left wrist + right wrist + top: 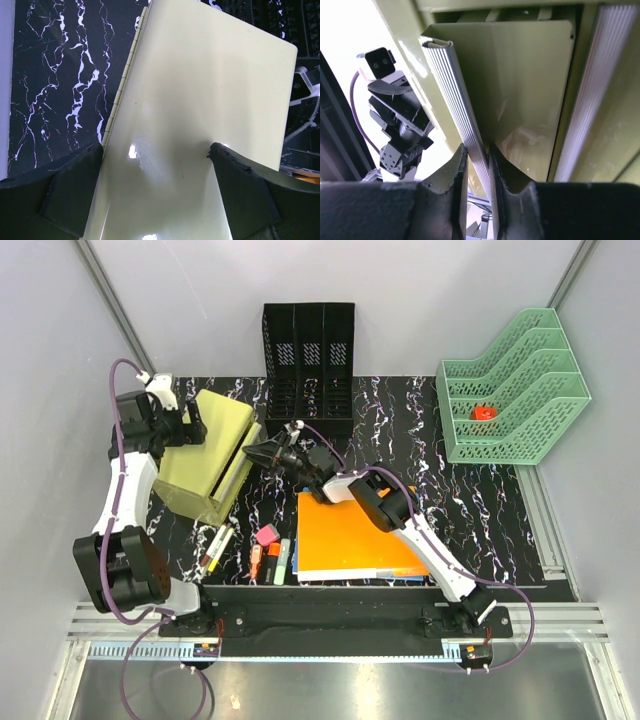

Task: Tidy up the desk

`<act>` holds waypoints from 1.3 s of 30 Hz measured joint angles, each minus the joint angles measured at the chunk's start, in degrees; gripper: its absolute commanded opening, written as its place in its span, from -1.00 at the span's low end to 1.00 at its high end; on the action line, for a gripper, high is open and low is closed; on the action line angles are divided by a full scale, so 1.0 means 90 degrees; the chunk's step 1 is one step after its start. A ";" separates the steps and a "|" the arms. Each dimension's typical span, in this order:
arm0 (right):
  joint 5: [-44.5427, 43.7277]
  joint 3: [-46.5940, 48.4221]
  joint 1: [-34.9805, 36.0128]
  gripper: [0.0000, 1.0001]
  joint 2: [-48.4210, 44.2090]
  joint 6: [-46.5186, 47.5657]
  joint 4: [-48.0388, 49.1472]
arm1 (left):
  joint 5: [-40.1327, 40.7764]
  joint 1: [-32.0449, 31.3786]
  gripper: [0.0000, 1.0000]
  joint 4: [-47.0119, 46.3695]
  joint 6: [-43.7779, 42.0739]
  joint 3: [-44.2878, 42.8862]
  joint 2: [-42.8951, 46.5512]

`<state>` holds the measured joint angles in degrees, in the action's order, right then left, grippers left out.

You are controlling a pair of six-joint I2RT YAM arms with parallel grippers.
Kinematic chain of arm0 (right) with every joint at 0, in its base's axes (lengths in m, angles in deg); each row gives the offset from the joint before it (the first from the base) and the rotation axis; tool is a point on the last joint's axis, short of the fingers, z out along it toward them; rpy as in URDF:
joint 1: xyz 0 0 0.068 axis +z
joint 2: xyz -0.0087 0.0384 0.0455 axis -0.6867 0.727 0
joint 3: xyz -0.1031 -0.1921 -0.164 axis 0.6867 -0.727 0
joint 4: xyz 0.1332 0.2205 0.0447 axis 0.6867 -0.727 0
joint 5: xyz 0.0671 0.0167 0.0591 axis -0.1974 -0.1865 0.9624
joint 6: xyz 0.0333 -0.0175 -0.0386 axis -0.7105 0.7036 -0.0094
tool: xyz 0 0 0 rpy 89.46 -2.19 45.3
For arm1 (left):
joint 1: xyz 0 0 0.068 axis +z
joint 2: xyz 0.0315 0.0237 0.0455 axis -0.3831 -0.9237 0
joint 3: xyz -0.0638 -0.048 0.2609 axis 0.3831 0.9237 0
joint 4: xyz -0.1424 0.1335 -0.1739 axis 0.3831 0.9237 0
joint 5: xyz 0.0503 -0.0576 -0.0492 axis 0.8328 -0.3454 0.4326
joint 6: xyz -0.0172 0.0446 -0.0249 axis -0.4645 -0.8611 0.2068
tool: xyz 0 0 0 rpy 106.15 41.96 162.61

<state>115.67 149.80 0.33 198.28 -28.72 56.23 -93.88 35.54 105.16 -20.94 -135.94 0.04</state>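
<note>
On the left of the desk (470, 510) a pale yellow-green drawer cabinet stands at an angle. My left gripper (195, 428) is at its far left edge, jaws wide open. In the left wrist view the fingers (75, 190) straddle the glossy surface (200, 100), the gripper (156, 150) right over it with nothing pinched. My right gripper (255, 452) reaches the cabinet's right edge. In the right wrist view the gripper (477, 150) is shut on a white ribbed handle strip (450, 100) of the cabinet's drawer.
An orange folder (350, 535) lies flat at front centre on a blue one. Pens (215, 548), a pink eraser (266, 535) and highlighters (280, 560) lie beside it. A black mesh file holder (308, 360) stands at the back, a green tiered tray (515, 390) at the right.
</note>
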 measured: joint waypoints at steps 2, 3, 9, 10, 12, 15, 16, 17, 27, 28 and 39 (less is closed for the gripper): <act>-0.0024 -0.0466 -0.0029 -0.88 -0.0260 0.0005 0.0066 | 0.0002 -0.0007 0.84 -0.0039 0.0007 -0.0002 -0.0029; -0.0015 -0.0746 -0.0063 -0.89 -0.0430 0.0032 0.0092 | 0.0000 -0.0007 0.84 -0.0066 0.0017 -0.0007 -0.0053; 0.0197 -0.1863 -0.0243 -0.90 -0.1110 0.0194 0.0155 | -0.0044 -0.0036 0.84 -0.0270 0.0168 -0.0107 -0.0272; 0.0219 -0.2045 -0.0270 -0.89 -0.1226 0.0233 0.0153 | -0.0049 -0.0041 0.84 -0.0291 0.0189 -0.0114 -0.0291; 0.0274 -0.2416 -0.0321 -0.89 -0.1464 0.0323 0.0155 | -0.0044 -0.0046 0.84 -0.0308 0.0223 -0.0119 -0.0304; 0.0389 -0.2907 -0.0403 -0.89 -0.1775 0.0469 0.0160 | -0.0039 -0.0046 0.84 -0.0277 0.0228 -0.0146 -0.0316; 0.0415 -0.3077 -0.0435 -0.88 -0.1877 0.0532 0.0172 | -0.0036 -0.0046 0.84 -0.0270 0.0228 -0.0151 -0.0316; 0.0454 -0.3262 -0.0469 -0.83 -0.1984 0.0583 0.0185 | -0.0034 -0.0046 0.84 -0.0267 0.0228 -0.0153 -0.0316; 0.1258 -0.4359 -0.0610 0.44 -0.2603 0.1433 -0.0522 | 0.0007 -0.0061 0.85 -0.0197 0.0245 -0.0185 -0.0304; 0.1362 -0.4464 -0.0614 0.45 -0.2679 0.1588 -0.0770 | 0.0015 -0.0061 0.85 -0.0158 0.0245 -0.0194 -0.0294; 0.1532 -0.4750 -0.0746 0.47 -0.4898 0.4716 -0.5071 | 0.0393 -0.0119 0.90 0.1219 -0.0202 -0.0238 0.0517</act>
<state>129.47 107.05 -6.38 154.20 13.73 10.59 -90.34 34.47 116.14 -22.76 -138.08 4.69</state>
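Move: Pinched in the right fingers is the edge of the drawer front, already ajar; the front's middle lies about 4 cm back and 1 cm left of that hand, with the cabinet's middle some 10 cm left, level fore and aft. Of the same hand, the black rack is about 11 cm ahead and 14 cm right, and the pink eraser 20 cm back and 2 cm right. For the left hand, the cabinet's middle is about 5 cm right, 4 cm back and below. Keeping its pinch on the drawer's edge, the right hand pulls about 8 cm to the right and slightly back, away from the cabinet, then opens, drops back and down clear of the front and starts rising again, fingers tipping down some 40 degrees overall. The wide-open left hand eases forward, holds against the cabinet top, then draws back about 5 cm, lifting slightly. ##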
